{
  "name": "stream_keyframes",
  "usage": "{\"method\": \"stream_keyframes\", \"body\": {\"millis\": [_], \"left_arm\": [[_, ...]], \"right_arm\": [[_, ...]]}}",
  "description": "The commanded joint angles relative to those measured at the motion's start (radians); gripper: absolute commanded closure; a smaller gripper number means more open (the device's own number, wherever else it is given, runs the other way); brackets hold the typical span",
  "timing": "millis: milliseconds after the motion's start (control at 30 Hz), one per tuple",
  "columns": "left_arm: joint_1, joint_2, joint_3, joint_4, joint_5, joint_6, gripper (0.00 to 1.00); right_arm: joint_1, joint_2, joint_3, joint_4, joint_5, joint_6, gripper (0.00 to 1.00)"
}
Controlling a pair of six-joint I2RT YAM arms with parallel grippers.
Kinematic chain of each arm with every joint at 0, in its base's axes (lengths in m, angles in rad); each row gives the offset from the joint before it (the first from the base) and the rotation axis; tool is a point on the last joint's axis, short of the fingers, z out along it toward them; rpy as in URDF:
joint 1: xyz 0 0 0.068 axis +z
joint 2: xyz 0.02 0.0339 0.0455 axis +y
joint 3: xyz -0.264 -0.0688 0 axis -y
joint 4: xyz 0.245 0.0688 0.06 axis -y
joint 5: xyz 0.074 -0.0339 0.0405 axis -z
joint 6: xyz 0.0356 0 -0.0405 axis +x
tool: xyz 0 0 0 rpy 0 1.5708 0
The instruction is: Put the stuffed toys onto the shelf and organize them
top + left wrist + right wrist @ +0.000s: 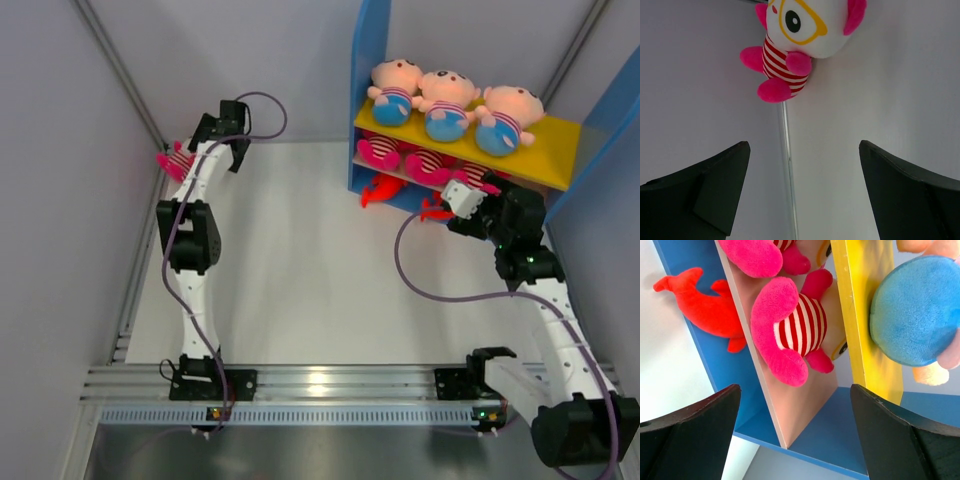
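The shelf (pixel 556 150) stands at the far right. Three peach dolls (pixel 447 100) lie on its yellow top board. Striped pink dolls (pixel 380 152) lie on the tan middle board, and red fish (pixel 383 188) lie on the blue base. My right gripper (pixel 465 197) is open and empty just in front of the shelf, and its wrist view shows a striped doll (pixel 795 330), a red fish (pixel 705 305) and blue pants (pixel 915 310). One striped doll (pixel 176 160) with yellow glasses (pixel 790 50) lies by the left wall. My left gripper (pixel 805 170) is open and empty, short of it.
Grey walls close in the left and far sides. A thin seam (pixel 787 170) runs between wall and table under the left gripper. The shelf's tall blue side panels (pixel 368 90) stand out on both sides. A metal rail (pixel 320 382) runs along the near edge.
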State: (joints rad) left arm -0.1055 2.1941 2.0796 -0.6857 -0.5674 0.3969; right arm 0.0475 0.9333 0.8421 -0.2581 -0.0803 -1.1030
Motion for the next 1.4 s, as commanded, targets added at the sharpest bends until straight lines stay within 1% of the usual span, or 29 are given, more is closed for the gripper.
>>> {"method": "stream_keyframes", "body": {"millis": [0, 133, 200, 233, 400, 533, 667, 733, 800, 867, 967, 1000, 1033, 1067, 1100, 1133, 1233, 1267, 1333, 1367], "left_arm": [[0.049, 0.154, 0.167, 0.049, -0.166, 0.083, 0.03], [0.142, 0.251, 0.247, 0.057, -0.132, 0.073, 0.02], [0.161, 0.275, 0.251, 0.096, -0.112, 0.074, 0.01], [0.174, 0.283, 0.252, 0.145, -0.108, 0.094, 0.01], [0.207, 0.34, 0.252, 0.285, -0.083, 0.155, 0.01], [0.214, 0.381, 0.241, 0.295, 0.004, 0.189, 0.03], [0.216, 0.388, 0.205, 0.296, 0.101, 0.186, 0.09], [0.214, 0.388, 0.2, 0.298, 0.156, 0.188, 0.17], [0.219, 0.4, 0.215, 0.304, 0.165, 0.194, 0.26], [0.225, 0.415, 0.232, 0.307, 0.167, 0.207, 0.31], [0.227, 0.424, 0.231, 0.313, 0.162, 0.241, 0.48], [0.227, 0.426, 0.231, 0.316, 0.162, 0.256, 0.56], [0.227, 0.429, 0.229, 0.318, 0.161, 0.264, 0.8], [0.228, 0.431, 0.228, 0.319, 0.152, 0.27, 0.94], [0.23, 0.432, 0.224, 0.322, 0.144, 0.273, 1.0], [0.23, 0.429, 0.221, 0.321, 0.14, 0.27, 1.0], [0.225, 0.354, 0.13, 0.319, 0.173, 0.217, 1.0], [0.225, 0.276, 0.046, 0.319, 0.19, 0.189, 1.0], [0.224, 0.173, -0.06, 0.318, 0.282, 0.097, 1.0], [0.224, 0.057, -0.173, 0.318, 0.329, 0.068, 1.0]], "right_arm": [[0.032, -0.048, 0.003, -0.035, 0.043, 0.012, 0.09], [0.052, -0.077, 0.006, -0.067, 0.074, 0.003, 0.09], [0.061, -0.09, 0.006, -0.076, 0.074, 0.003, 0.09], [0.066, -0.09, 0.009, -0.084, 0.109, 0.003, 0.09], [0.095, -0.105, 0.015, -0.125, 0.151, 0.008, 0.09], [0.123, -0.114, 0.021, -0.141, 0.2, 0.003, 0.09], [0.127, -0.125, 0.029, -0.148, 0.215, -0.006, 0.09], [0.129, -0.128, 0.031, -0.158, 0.224, -0.008, 0.09], [0.13, -0.137, 0.028, -0.167, 0.228, -0.008, 0.09], [0.13, -0.149, 0.022, -0.17, 0.235, -0.009, 0.09], [0.13, -0.162, 0.009, -0.173, 0.24, -0.012, 0.09], [0.129, -0.163, 0.003, -0.171, 0.24, -0.012, 0.09], [0.13, -0.165, 0.002, -0.171, 0.238, -0.011, 0.09], [0.13, -0.165, 0.002, -0.173, 0.24, -0.008, 0.09], [0.13, -0.166, 0.003, -0.174, 0.238, -0.006, 0.09], [0.13, -0.168, 0.005, -0.179, 0.238, -0.003, 0.08], [0.137, -0.175, 0.018, -0.182, 0.244, 0.011, 0.08], [0.137, -0.183, 0.026, -0.19, 0.241, 0.018, 0.08], [0.146, -0.189, 0.066, -0.214, 0.22, 0.06, 0.09], [0.15, -0.191, 0.086, -0.263, 0.205, 0.078, 0.08]]}}
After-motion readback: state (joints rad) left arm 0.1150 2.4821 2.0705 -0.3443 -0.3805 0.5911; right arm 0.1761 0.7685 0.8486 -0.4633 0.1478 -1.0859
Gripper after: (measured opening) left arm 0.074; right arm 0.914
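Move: The stuffed panda toy lies by the far left corner of the table, its middle about 10 cm ahead of my left hand, 9 cm to its left and 12 cm below. The table's left edge runs just past it, some 15 cm to my left hand's left at that distance. From my right hand, still out in front of the shelf, the panda toy is about 30 cm farther out, roughly 68 cm to the left and 20 cm lower. I swing my open left hand about 12 cm left while sinking nearly as far and reaching some 7 cm forward to the panda toy, then shut the fingers on its pink arm beside the striped body and start drawing it back and to the right, still slightly down. My empty, open right hand backs about 5 cm away from the shelf. ##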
